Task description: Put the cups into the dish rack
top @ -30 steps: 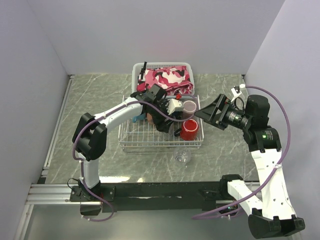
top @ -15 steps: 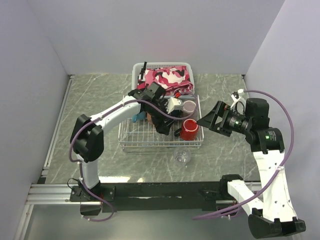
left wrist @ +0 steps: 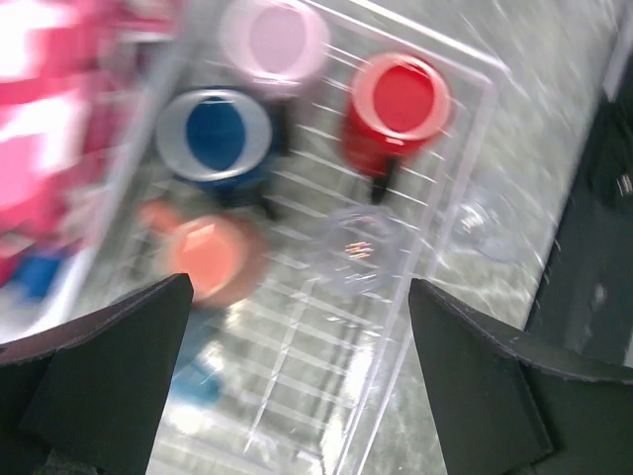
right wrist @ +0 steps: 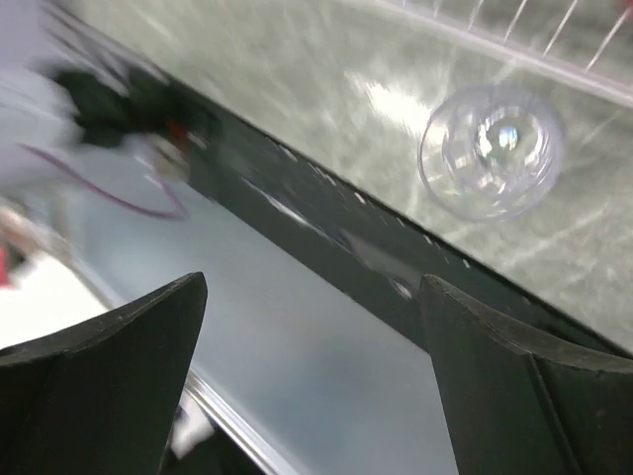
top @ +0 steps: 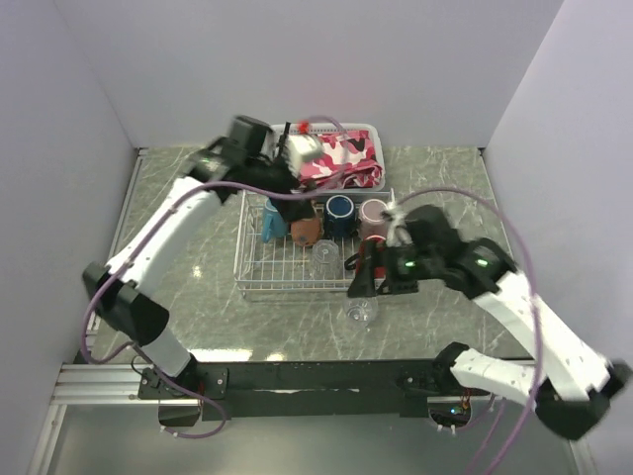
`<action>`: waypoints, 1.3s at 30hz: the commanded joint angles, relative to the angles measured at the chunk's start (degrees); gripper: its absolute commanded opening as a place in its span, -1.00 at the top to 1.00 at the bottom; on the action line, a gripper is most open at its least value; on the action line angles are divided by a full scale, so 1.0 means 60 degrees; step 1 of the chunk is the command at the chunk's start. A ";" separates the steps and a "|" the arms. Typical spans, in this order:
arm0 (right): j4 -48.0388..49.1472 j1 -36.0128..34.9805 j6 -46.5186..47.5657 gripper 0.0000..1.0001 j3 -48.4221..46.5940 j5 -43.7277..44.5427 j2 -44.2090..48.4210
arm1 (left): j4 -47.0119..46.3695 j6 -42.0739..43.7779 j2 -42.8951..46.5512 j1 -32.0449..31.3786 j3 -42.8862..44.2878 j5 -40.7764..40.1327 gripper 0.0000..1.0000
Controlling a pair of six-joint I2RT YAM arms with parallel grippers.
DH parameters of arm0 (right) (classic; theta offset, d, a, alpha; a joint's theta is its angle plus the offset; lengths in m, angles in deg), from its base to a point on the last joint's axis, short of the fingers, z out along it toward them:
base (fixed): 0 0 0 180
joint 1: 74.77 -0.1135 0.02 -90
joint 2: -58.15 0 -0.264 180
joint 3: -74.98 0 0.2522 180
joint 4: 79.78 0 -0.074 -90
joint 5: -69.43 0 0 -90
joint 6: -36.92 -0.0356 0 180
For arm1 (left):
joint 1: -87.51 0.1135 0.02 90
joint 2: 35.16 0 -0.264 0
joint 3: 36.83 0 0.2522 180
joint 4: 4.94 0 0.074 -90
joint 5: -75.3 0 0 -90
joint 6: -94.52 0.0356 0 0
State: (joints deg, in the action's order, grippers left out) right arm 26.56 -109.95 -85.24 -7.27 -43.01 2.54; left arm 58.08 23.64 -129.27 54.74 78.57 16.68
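Observation:
The white wire dish rack (top: 259,277) holds a teal mug (top: 270,223), a terracotta mug (top: 305,230), a navy mug (top: 339,213), a mauve mug (top: 373,216) and a clear glass (top: 323,255). The red mug (left wrist: 396,99) stands in the rack too; my right arm mostly hides it from above. A second clear glass (top: 361,312) stands on the table in front of the rack, also in the right wrist view (right wrist: 492,148). My left gripper (top: 285,183) is open and empty, high above the rack (left wrist: 445,247). My right gripper (top: 364,279) is open and empty, high above the loose glass.
A white slotted basket (top: 269,139) with pink camouflage cloth (top: 336,153) stands behind the rack. The table's near edge and the black base rail (top: 316,376) lie just in front of the loose glass. Walls close in at left, back and right.
My left gripper has lifted out of the rack and pulled back toward the basket, uncovering the mugs. My right gripper has swung down and left to high above the rack's front edge near the loose glass.

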 commanded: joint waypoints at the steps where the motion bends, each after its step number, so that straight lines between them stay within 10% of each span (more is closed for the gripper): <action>1: -0.0227 -0.1926 -0.0309 -0.89 -0.0290 0.2492 -0.1464 | -0.0108 -0.1061 0.1297 0.1153 0.0199 0.0425 -0.93; 21: 0.1589 -0.3116 -0.0103 -0.43 0.1761 0.3944 -0.2053 | -0.0797 -0.2644 0.4039 0.1946 -0.2994 -0.0630 -0.93; 39: 0.2629 -0.3688 0.0219 -0.38 0.1878 0.3505 -0.3753 | -0.0694 -0.2585 0.3540 0.2078 -0.2571 -0.0732 -0.93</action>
State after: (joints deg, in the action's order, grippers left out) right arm 39.41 -131.20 -84.48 3.51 -21.59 -19.32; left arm 56.20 9.28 -107.70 66.76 60.65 12.31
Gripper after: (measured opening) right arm 0.695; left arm 0.966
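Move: The clear glass still on the table lies some 20 cm below the right hand, roughly 3 cm ahead and about level sideways. The red mug in the rack is about 13 cm beyond that glass and 3 cm to its right; the glass already racked is about 12 cm beyond it and 9 cm left. From the left hand, the table glass is about 16 cm back, 16 cm right and 23 cm below. Right hand sinks 15 cm towards the table glass, tipping downward, fingers narrowing; left hand swings 10 cm left. ##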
